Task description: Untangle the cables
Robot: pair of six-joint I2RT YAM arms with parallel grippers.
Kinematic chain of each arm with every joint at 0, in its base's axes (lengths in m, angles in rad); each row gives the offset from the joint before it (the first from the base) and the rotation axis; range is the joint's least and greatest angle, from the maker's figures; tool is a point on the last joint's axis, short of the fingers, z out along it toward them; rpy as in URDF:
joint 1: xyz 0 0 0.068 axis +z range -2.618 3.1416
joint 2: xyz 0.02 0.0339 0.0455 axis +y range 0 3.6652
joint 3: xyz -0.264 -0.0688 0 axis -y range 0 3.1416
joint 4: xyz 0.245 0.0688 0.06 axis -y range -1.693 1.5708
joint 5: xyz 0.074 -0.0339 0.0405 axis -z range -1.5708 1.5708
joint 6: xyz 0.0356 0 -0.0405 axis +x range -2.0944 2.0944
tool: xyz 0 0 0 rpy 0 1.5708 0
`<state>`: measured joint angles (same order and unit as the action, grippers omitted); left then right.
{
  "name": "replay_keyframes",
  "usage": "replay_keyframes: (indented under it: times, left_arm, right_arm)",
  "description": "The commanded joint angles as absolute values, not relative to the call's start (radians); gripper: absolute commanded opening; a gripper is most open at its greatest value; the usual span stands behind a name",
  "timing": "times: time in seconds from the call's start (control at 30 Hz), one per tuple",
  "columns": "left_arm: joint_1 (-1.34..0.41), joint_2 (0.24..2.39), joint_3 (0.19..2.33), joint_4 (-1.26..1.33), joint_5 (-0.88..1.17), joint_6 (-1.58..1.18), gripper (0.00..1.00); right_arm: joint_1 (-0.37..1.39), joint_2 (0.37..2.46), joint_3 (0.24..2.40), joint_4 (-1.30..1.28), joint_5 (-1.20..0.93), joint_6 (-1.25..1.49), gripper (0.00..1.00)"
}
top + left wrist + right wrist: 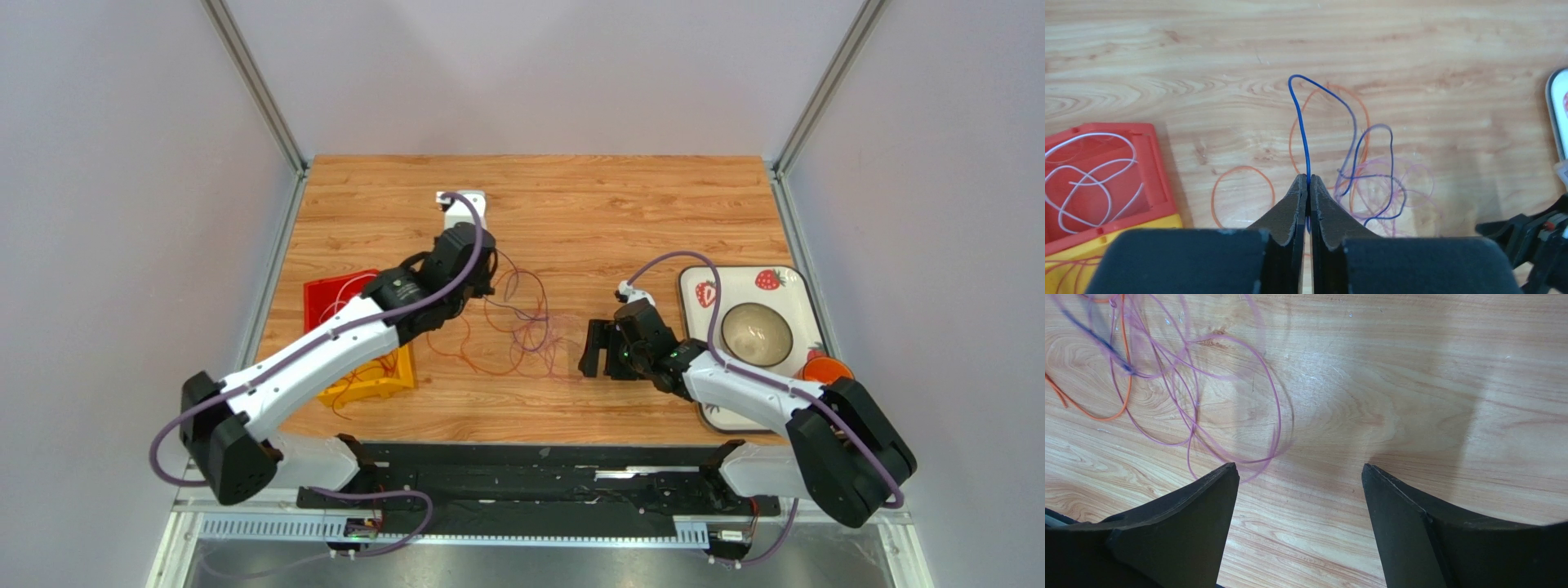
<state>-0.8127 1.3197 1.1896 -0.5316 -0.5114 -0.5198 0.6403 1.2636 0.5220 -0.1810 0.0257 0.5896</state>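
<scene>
A loose tangle of thin cables (pixel 521 325) lies mid-table: orange, pale pink-lilac and one dark blue. My left gripper (pixel 1309 181) is shut on the blue cable (pixel 1299 113), which rises from the fingertips in a tall arch and drops back into the pink cables (pixel 1392 184). A separate orange loop (pixel 1242 195) lies flat to the left. From above, the left gripper (pixel 481 279) hangs over the tangle's far left side. My right gripper (pixel 597 349) stands open just right of the tangle; its wrist view shows bare wood between the fingers, with pink loops (pixel 1229 398) near the left fingertip (pixel 1223 478).
A red and yellow bin (pixel 321 294) sits left of the tangle and holds white wires (pixel 1088 184) and some orange ones. At the right stands a strawberry-print tray (pixel 803 288) with a bowl (pixel 754 331), and an orange object (pixel 828 365) by its near corner.
</scene>
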Motion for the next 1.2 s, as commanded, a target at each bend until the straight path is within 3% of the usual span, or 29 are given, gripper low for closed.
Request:
replay_keyframes:
  times: [0.0,0.03,0.07,0.1,0.17,0.43,0.73,0.83,0.97,1.17]
  left_arm:
    - [-0.813,1.301,1.184,-0.589,-0.605,-0.454,0.17]
    - [-0.813,1.314,1.18,-0.584,-0.554,-0.45,0.31]
    - [-0.813,1.328,1.174,-0.589,-0.526,-0.454,0.52]
    - [-0.813,1.356,1.173,-0.6,-0.506,-0.468,0.62]
    - [-0.816,1.373,1.16,-0.623,-0.457,-0.512,0.69]
    - [-0.841,1.391,1.127,-0.597,-0.391,-0.535,0.67]
    - [-0.884,1.584,1.229,-0.497,-0.26,-0.471,0.63]
    - [-0.899,1.666,1.284,-0.462,-0.12,-0.394,0.64]
    - [-0.946,1.721,1.295,-0.424,-0.074,-0.281,0.72]
    - [-0.95,1.764,1.256,-0.35,0.034,-0.189,0.74]
  right_arm:
    - [0.643,1.262,0.532,-0.172,0.034,0.594,0.82]
    - [0.643,1.264,0.531,-0.169,0.035,0.591,0.82]
    - [0.641,1.262,0.531,-0.17,0.034,0.591,0.82]
    - [0.643,1.264,0.531,-0.169,0.032,0.591,0.82]
    - [0.643,1.262,0.529,-0.169,0.031,0.591,0.82]
    - [0.643,1.276,0.534,-0.169,0.029,0.589,0.82]
    - [0.621,1.209,0.493,-0.152,0.043,0.61,0.81]
    - [0.551,1.126,0.422,-0.111,0.015,0.64,0.82]
    - [0.502,1.03,0.354,-0.092,-0.003,0.681,0.83]
    - [0.483,0.986,0.327,-0.092,0.029,0.715,0.84]
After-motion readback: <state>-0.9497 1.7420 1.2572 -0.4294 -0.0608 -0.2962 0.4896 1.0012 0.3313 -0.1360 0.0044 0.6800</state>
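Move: Behind and to the right of the left hand, which holds a blue cable strand high up, lies the purple cable: about 4 cm back, 12 cm right and 21 cm down. The rest of the blue cable is some 9 cm right and 4 cm back, the small orange loop about 4 cm left and 5 cm back, and the red bin about 18 cm left, level ahead. From the open right hand, the purple cable lies about 6 cm left and 4 cm ahead. Opening wide almost at once, after a slight rise, the left hand lets go of the blue strand, then sinks about 13 cm net and swings some 13 cm right and 5 cm back, over the purple cable, tipping steeper and turning clockwise by some 35 degrees. Late on, the open right hand slides about 4 cm right, away from the heap, with a small clockwise turn. ##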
